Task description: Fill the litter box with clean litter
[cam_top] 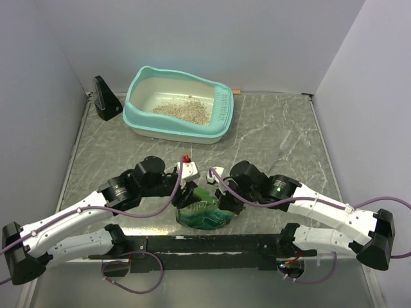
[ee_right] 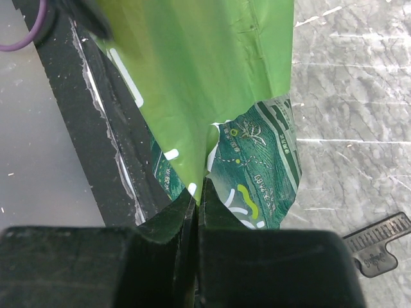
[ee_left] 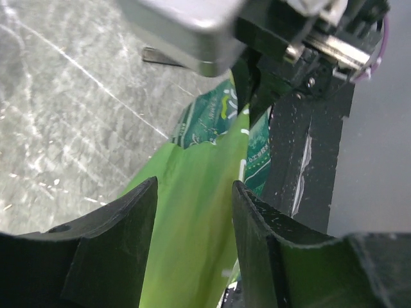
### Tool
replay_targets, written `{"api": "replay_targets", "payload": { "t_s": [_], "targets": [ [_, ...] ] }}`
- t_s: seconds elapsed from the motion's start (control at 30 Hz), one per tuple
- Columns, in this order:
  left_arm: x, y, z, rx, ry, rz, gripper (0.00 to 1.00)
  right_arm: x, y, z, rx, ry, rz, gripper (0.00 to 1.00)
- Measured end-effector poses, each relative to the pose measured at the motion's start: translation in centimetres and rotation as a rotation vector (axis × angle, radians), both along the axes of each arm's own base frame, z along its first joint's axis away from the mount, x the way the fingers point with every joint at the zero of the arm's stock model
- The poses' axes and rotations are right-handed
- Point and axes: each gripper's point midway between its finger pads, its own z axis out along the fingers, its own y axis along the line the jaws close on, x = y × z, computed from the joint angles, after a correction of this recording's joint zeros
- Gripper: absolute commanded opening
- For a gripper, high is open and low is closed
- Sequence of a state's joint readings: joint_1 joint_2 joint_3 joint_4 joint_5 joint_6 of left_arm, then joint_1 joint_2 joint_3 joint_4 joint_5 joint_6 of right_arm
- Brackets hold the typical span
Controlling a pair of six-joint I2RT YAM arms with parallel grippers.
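Observation:
The litter box (cam_top: 142, 119), turquoise-rimmed and cream inside, stands at the back of the table. A patch of beige clean litter (cam_top: 184, 110) lies on its floor. A green printed pouch (cam_top: 204, 216) sits between both arms near the front edge. My right gripper (ee_right: 200, 186) is shut on a folded edge of the pouch (ee_right: 212, 70). My left gripper (ee_left: 194, 192) is open, its fingers (ee_left: 131, 224) standing either side of the pouch's light green face (ee_left: 192, 212). The right gripper (ee_left: 247, 102) shows in the left wrist view, pinching the pouch's top.
A black wedge-shaped holder (cam_top: 106, 97) stands at the back left by the wall. A black bar (cam_top: 212, 244) runs along the near edge under the pouch. A small flat black tag (ee_right: 380, 244) lies on the marbled table. Grey walls close in both sides.

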State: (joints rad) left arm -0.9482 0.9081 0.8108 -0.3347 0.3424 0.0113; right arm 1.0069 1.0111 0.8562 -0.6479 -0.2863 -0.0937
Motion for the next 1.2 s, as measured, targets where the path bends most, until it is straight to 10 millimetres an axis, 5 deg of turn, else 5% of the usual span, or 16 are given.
{"api": "replay_targets", "payload": {
  "t_s": [0.57, 0.67, 0.7, 1.1, 1.2],
  "targets": [
    [-3.6, -2.9, -3.3, 0.045, -0.01, -0.154, 0.53, -0.3, -0.2, -0.1, -0.006, 0.015, 0.006, 0.0],
    [-3.2, -2.9, -3.8, 0.059, -0.028, -0.132, 0.21, -0.3, -0.2, -0.1, -0.006, 0.015, 0.007, 0.0],
    [-2.8, -2.9, -4.0, 0.069, -0.043, -0.116, 0.01, -0.4, -0.2, -0.1, -0.004, 0.016, 0.008, 0.0],
    [-1.0, -2.3, -4.1, 0.088, -0.12, 0.003, 0.01, 0.4, -0.1, 0.0, 0.007, -0.012, -0.019, 0.0],
    [-0.7, -1.4, -3.6, 0.079, -0.144, 0.038, 0.01, 1.1, 0.6, 0.6, 0.035, -0.045, -0.019, 0.09]
  ]
}}
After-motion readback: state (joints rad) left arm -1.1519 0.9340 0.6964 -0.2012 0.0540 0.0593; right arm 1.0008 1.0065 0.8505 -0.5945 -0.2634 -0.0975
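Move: The stretch of the litter bag's green rim that the open left hand goes for lies about 3 cm to its right, 2 cm back and 5 cm below. The bag's body is roughly 4 cm right, 5 cm back and 12 cm down; a dark clip lies on the table some 21 cm right, level with the hand and 18 cm below. From the right hand, already pinching the rim, that stretch is about 5 cm left, 1 cm back and 1 cm higher. The left hand sinks about 5 cm, swings back-right then forward, and pinches the rim while the right keeps hold. ##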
